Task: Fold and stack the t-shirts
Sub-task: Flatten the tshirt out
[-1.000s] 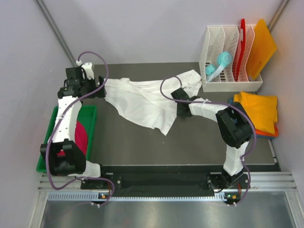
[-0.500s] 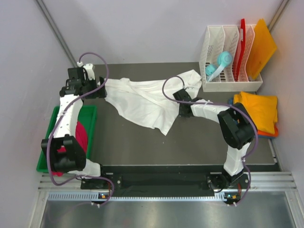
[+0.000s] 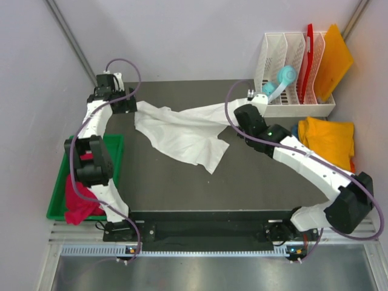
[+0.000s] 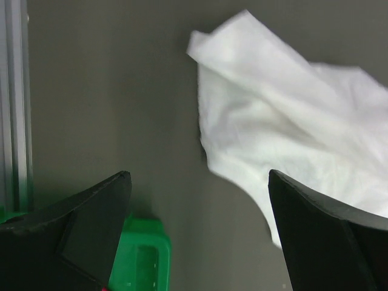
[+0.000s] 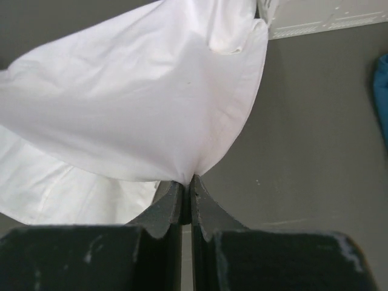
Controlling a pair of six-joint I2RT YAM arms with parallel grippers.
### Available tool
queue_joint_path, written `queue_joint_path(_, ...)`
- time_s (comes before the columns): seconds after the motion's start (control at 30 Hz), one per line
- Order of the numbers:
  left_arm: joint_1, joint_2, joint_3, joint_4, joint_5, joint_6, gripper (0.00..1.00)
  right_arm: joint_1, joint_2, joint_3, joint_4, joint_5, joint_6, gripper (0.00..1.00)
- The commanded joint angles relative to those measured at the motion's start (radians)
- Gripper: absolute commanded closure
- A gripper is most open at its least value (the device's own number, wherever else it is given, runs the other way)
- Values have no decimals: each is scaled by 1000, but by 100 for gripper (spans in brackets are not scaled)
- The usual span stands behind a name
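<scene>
A large white t-shirt [image 3: 182, 130] lies crumpled across the middle of the dark table. My right gripper [image 3: 240, 116] is shut on a fold of its right side, and the cloth hangs from the closed tips [image 5: 187, 179] as a lifted white sheet [image 5: 151, 103]. Over the table, just left of the shirt's left end [image 4: 285, 115], my left gripper [image 3: 128, 108] stands wide open [image 4: 199, 177] with nothing between its fingers. A crimson-pink t-shirt [image 3: 77, 205] sits in the green bin [image 3: 116, 145]. A yellow-orange t-shirt [image 3: 330, 138] tops a stack at the right, over orange and blue cloth [image 5: 383, 91].
A white file rack [image 3: 291, 66] stands at the back right, holding a red board [image 3: 309, 51], an orange board [image 3: 334, 56] and a teal object [image 3: 280, 82]. The green bin's corner [image 4: 140, 254] shows below my left fingers. Grey walls close in the sides and back.
My right gripper has shut on the white t-shirt and pulled its right side up and back, with the arm swinging out to the right. The left arm has moved back, uncovering the crimson-pink t-shirt.
</scene>
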Motion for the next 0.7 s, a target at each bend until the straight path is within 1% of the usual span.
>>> queue_joint_path(0.0, 2, 139, 177, 43, -44, -44, 1, 24, -74, 12, -147, 87, 23, 100)
queue_joint_path(0.03, 2, 169, 213, 30, -41, -49, 1, 29, -106, 4, -161, 93, 29, 100)
queue_joint_path(0.07, 2, 197, 281, 23, -34, -60, 1, 34, -123, -7, -184, 95, 43, 100)
queue_joint_path(0.13, 1, 286, 351, -22, -6, -67, 1, 35, -160, -41, -202, 87, 56, 100)
queue_joint_path(0.17, -1, 315, 413, -37, 9, -69, 1, 38, -169, -53, -221, 84, 69, 100)
queue_joint_path(0.2, -11, 370, 443, -55, 25, -67, 1, 38, -174, -73, -228, 83, 75, 100)
queue_joint_path(0.23, -18, 393, 490, -83, 26, -57, 1, 40, -180, -82, -238, 71, 81, 100)
queue_joint_path(0.33, -44, 467, 547, -100, 17, -28, 1, 52, -177, -108, -251, 28, 106, 100)
queue_joint_path(0.4, -59, 515, 575, -97, 14, -17, 1, 67, -166, -114, -255, 26, 116, 100)
queue_joint_path(0.47, -67, 570, 639, -105, 19, -6, 1, 80, -142, -107, -262, 23, 125, 100)
queue_joint_path(0.57, -76, 636, 722, -103, 57, -7, 1, 92, -106, -85, -261, 21, 125, 100)
queue_joint_path(0.67, -82, 662, 744, -77, 100, -12, 1, 107, -77, -64, -261, 17, 122, 100)
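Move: The t-shirt's far-left corner lies about 9 cm ahead of the open left hand, 4 cm right and 14 below; the green box is 26 cm back, 15 left. The right hand already holds the shirt aloft, bare table some 8 cm back, 3 right and 18 below. From it, that corner is 20 cm ahead, 38 left; the white rack 26 ahead, 23 right; the folded shirts 3 ahead, 33 right. Left hand, open, reaches 13 cm forward, sinking over the shirt corner; right draws its pinched cloth back 7 cm. ##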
